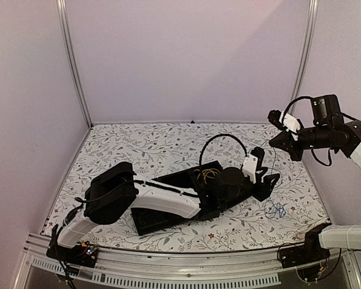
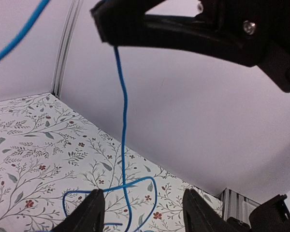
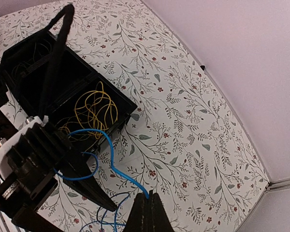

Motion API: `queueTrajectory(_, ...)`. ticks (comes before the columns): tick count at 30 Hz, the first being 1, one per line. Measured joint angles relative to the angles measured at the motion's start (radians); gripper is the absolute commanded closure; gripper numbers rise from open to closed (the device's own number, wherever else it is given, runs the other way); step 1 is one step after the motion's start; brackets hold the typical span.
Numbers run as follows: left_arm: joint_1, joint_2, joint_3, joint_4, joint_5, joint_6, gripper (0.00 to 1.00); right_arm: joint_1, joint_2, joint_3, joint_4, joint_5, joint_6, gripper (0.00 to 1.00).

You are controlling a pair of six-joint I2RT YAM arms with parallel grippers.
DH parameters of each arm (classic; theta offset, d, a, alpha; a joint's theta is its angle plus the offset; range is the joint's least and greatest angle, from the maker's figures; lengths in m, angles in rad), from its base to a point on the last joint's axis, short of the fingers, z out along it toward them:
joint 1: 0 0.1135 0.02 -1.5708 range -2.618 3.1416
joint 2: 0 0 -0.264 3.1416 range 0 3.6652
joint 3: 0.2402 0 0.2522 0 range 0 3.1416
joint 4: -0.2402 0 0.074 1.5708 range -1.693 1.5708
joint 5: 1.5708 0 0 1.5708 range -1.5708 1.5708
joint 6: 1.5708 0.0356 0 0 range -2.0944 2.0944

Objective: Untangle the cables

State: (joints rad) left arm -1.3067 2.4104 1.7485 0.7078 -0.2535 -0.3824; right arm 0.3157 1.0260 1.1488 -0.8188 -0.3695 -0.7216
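A blue cable (image 3: pixel 111 159) runs up from a small tangle (image 1: pixel 275 210) on the floral table. My right gripper (image 3: pixel 149 195) is shut on this cable and holds it raised over the table's right side (image 1: pixel 275 141). In the left wrist view the cable (image 2: pixel 124 121) hangs straight down from the right gripper (image 2: pixel 106 24). My left gripper (image 2: pixel 143 200) is open, well above the table, with the hanging cable between its fingers (image 2: pixel 93 212), touching neither. In the top view it (image 1: pixel 268 170) sits just above the tangle. A darker thin cable lies in the tangle (image 3: pixel 94 205).
A black open box (image 1: pixel 186 180) lies mid-table under my left arm, with a bundle of yellow cable (image 3: pixel 94 108) inside. A black cable loop (image 1: pixel 222 137) arches above the left wrist. White walls and metal posts (image 1: pixel 304 54) enclose the table.
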Motion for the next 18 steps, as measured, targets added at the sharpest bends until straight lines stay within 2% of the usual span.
queueTrajectory(5,0.0,0.045,0.015,0.016,0.003,-0.013,0.57,-0.01,-0.018,0.035,-0.021,-0.04,0.024,1.0)
queueTrajectory(9,0.0,0.031,-0.088,0.08,0.005,-0.011,0.77,-0.01,-0.031,0.036,-0.027,-0.063,0.038,1.0)
queueTrajectory(13,0.001,0.015,-0.214,0.131,-0.001,-0.015,0.88,-0.01,-0.032,0.036,-0.027,-0.081,0.053,1.0)
queueTrajectory(15,0.001,0.005,-0.262,0.149,-0.003,-0.018,0.99,-0.01,-0.032,0.036,-0.026,-0.083,0.057,1.0)
queueTrajectory(18,0.001,-0.018,-0.318,0.182,-0.008,-0.022,1.0,-0.01,-0.032,0.036,-0.026,-0.086,0.062,1.0)
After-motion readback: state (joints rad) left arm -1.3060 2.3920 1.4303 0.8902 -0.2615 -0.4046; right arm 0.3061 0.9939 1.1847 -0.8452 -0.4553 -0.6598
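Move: A strand of the blue cable, hanging from the right hand's shut fingers, passes close to the left hand's open fingers, about 3 cm to its right, 1 cm ahead and 2 cm lower. The blue pile on the table lies some 16 cm below that hand, level with it and 3 cm right; the orange cable is about 20 cm left, 9 cm ahead and 15 cm down. From the right hand, that strand is roughly 6 cm back, straight in line sideways, 10 cm down. Dropping about 9 cm beside the hanging blue cable, the left hand then also swings some 5 cm left, away from the right hand and towards the black box, while its open fingers shut completely at the looped strand; whether they pinch it can't be seen for sure. The right hand keeps its hold on the cable, easing up and slightly back by 2 to 3 cm before staying there. ##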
